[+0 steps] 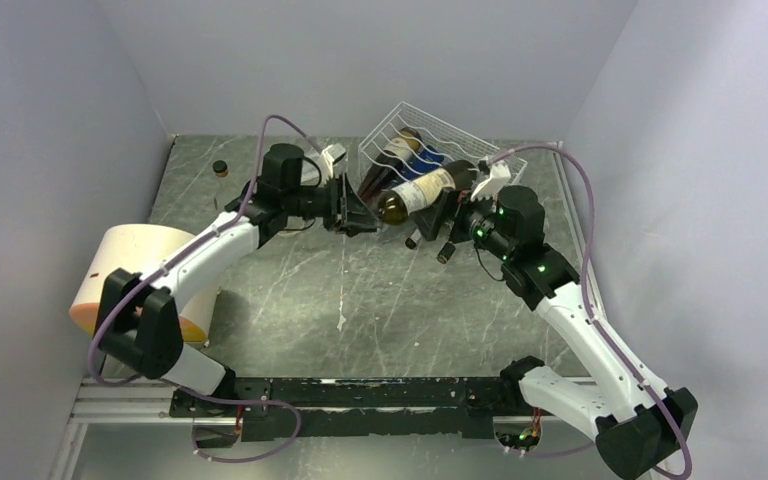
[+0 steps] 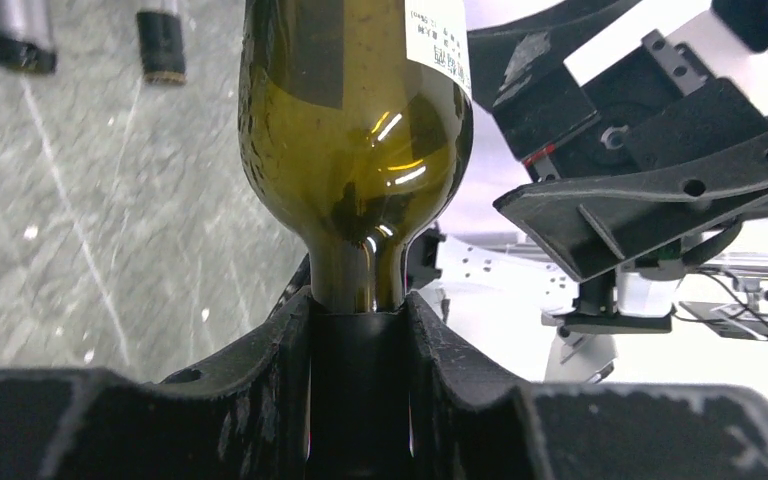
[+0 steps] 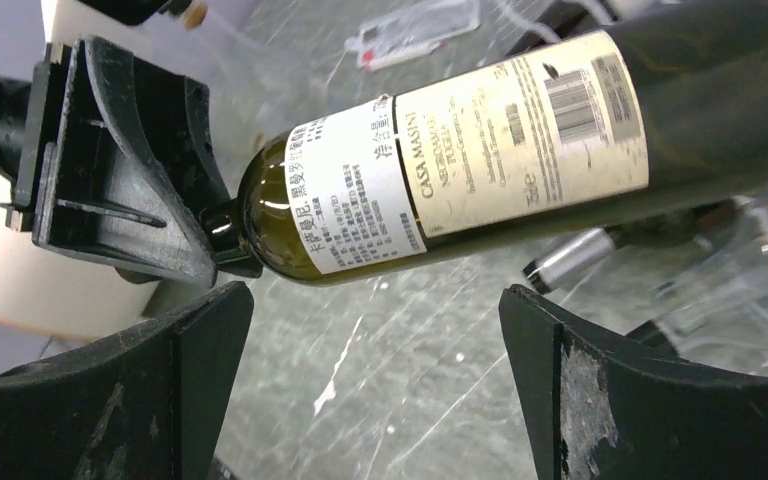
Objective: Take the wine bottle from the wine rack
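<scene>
An olive-green wine bottle (image 1: 422,190) with a cream label is held up tilted in the air over the front of the white wire wine rack (image 1: 480,140), neck toward the left. My left gripper (image 1: 365,213) is shut on its neck. In the left wrist view the neck (image 2: 356,280) runs down between the two black fingers (image 2: 270,370). The right wrist view shows the bottle (image 3: 480,170) crossing above my right gripper (image 3: 375,340), which stands open with only table between its fingers. That right gripper (image 1: 448,212) hovers beside the bottle's body.
Other bottles stay in the rack, one with a blue label (image 1: 412,152), and two necks (image 1: 430,245) poke out toward the front. A cream cylinder (image 1: 150,275) lies at the left by my left arm. A small dark jar (image 1: 220,169) stands at the back left.
</scene>
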{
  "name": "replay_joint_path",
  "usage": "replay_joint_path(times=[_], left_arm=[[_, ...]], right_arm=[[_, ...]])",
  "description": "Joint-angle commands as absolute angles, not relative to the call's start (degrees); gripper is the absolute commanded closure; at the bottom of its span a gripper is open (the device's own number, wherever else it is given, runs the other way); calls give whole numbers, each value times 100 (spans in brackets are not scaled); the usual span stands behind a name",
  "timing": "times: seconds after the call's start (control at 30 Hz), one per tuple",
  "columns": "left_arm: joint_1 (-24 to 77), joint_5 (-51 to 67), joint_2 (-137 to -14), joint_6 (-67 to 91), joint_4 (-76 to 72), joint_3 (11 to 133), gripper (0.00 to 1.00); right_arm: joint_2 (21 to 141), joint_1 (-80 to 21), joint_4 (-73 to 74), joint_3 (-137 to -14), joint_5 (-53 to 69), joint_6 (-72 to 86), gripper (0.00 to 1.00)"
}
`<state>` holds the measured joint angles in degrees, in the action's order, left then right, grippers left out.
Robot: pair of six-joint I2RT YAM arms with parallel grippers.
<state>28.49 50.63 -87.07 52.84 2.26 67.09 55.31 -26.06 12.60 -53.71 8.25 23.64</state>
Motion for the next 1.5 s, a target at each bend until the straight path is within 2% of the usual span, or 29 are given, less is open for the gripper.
replay_joint_path(times=[0.0,0.27,0.47,0.67,0.9,1.27,1.37,1.47], left_arm=[[2905,4883,-7903,4400,719,6455,93],[2909,4357,-6796,4037,1814,5598,93],[2917,3923,-6223,3639,3103,5435,93],[2927,3233,-5885,3165,4444,5414,93],[2944,2249,-5687,2842,5480,5710,93],[2962,1832,-5552,2501,6232,6123,93],[2956,1765,-5541,2475,6301,6154,93],[2960,1809,-5504,2461,6285,6080,93]], right_arm=[[5431,-2584,1141,-5073,1998,2444,0],[5755,-2776,574,-4394,2980,2600,0],[6225,-4033,633,-4719,2071,2312,0],[6996,-4665,662,-5146,1861,1784,0],[7789,-5862,560,-5687,1015,243,0],[8608,-6086,-1161,-5339,1457,-2242,0],[8747,-6235,-1460,-5255,992,-2907,0],[8838,-6243,-2114,-4944,1141,-3455,0]])
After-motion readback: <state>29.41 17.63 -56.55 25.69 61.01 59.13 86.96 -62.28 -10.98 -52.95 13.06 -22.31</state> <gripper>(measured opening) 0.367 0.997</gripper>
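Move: Held by the neck in the left hand and already clear of the rack, the wine bottle has its middle about 12 cm to the right of that hand and 5 cm ahead, roughly level. The nearer clear bottle stands some 22 cm left and 13 cm ahead of the left hand, 10 cm lower. From the open right hand, the wine bottle's middle is about 5 cm ahead; the rack's centre is some 22 cm ahead, 3 cm right and 18 cm below. Carrying the wine bottle away from the rack, the left hand travels about 16 cm left, 13 cm back and 8 cm down, keeping its neck grip and rolling some 40 degrees to swing the base downwards. The right hand follows, about 23 cm left, 13 cm down and 10 cm back, turning counter-clockwise and rolling until its wide-open fingers straddle the bottle's body. ##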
